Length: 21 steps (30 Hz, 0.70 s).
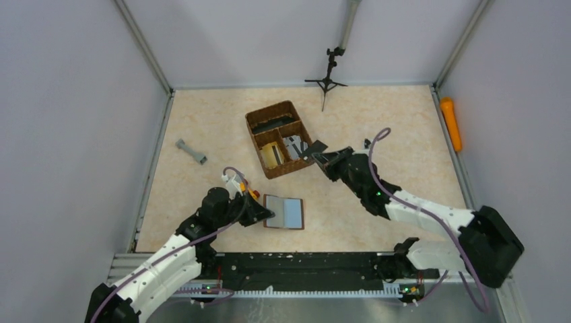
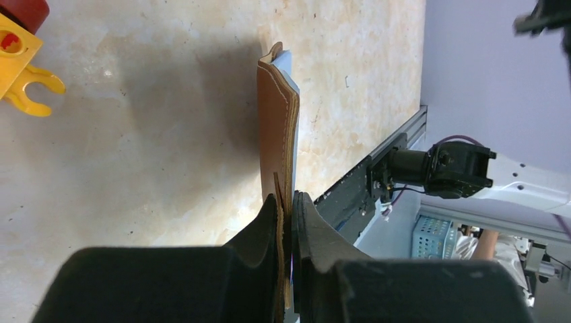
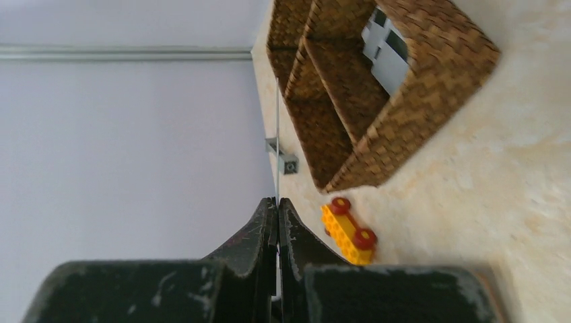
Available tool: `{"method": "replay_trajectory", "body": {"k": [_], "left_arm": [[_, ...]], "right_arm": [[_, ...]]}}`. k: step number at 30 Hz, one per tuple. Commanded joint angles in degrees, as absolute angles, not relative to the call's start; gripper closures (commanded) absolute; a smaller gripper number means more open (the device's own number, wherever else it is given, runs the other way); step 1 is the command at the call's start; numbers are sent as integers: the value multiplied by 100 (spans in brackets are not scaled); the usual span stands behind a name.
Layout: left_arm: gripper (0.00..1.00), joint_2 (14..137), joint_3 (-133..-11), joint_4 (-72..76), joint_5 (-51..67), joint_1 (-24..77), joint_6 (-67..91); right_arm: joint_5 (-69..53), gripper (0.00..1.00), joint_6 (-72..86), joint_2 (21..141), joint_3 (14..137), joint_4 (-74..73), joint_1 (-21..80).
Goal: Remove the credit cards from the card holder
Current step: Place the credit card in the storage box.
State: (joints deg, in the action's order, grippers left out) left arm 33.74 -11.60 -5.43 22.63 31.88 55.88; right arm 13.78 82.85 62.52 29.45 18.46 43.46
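Note:
The brown card holder point(image 1: 284, 212) is held open above the table, its grey-silver inside facing up. My left gripper point(image 1: 268, 214) is shut on its left edge. In the left wrist view the card holder point(image 2: 276, 121) shows edge-on, clamped between the fingers of the left gripper point(image 2: 288, 202). My right gripper point(image 1: 322, 158) is shut on a credit card point(image 1: 314, 149), held above the table at the near right corner of the woven basket point(image 1: 252, 121). In the right wrist view that card point(image 3: 277, 134) is a thin line rising from the shut right gripper point(image 3: 277, 202).
The woven basket point(image 3: 431, 60) holds grey-white flat pieces point(image 1: 293, 143) in one compartment. A yellow and red toy point(image 1: 250, 192) sits by the left wrist. A grey part point(image 1: 191, 151) lies at left, a small tripod point(image 1: 326, 81) at the back, an orange object point(image 1: 451, 123) at right.

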Motion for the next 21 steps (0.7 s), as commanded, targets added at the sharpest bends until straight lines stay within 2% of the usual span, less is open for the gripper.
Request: {"method": "replay_trajectory", "body": {"k": [1, 12, 16, 21], "left_arm": [[100, 3485, -1250, -300, 2351, 3164, 5266], [100, 3376, -1050, -642, 2057, 3145, 4851], [100, 3306, -1055, -864, 1893, 3141, 4677], [100, 3220, -1056, -944, 1866, 3145, 4615]], "right_arm": [[1909, 100, 8430, 7486, 4211, 2999, 4339], [2105, 100, 9174, 10660, 6595, 3558, 4455], [2245, 100, 9103, 11410, 7380, 3594, 4484], [2593, 100, 9138, 11988, 7727, 3556, 4527]]}}
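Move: The black card is already in the right fingers. The box's far compartment, holding the dark cards, lies about 27 cm ahead of the right hand, 15 cm to its left and 16 cm below. Nearer are the compartment with the grey cards, some 19 cm ahead and 7 cm left, and the one with the yellow cards, 13 cm ahead and 15 cm left, both similarly low. From the left hand, the far compartment is about 40 cm ahead, 2 cm left and 6 cm below. The black card, still pinched in the shut right fingers, is carried forward and left over the near part of the box towards its far compartment, about 23 cm in a quick sweep that arcs up some 3 cm and then sinks about 5, easing off, with the wrist turning slightly clockwise. The left hand keeps its grip on the card holder and lowers it 2 to 3 cm while rolling a little. ##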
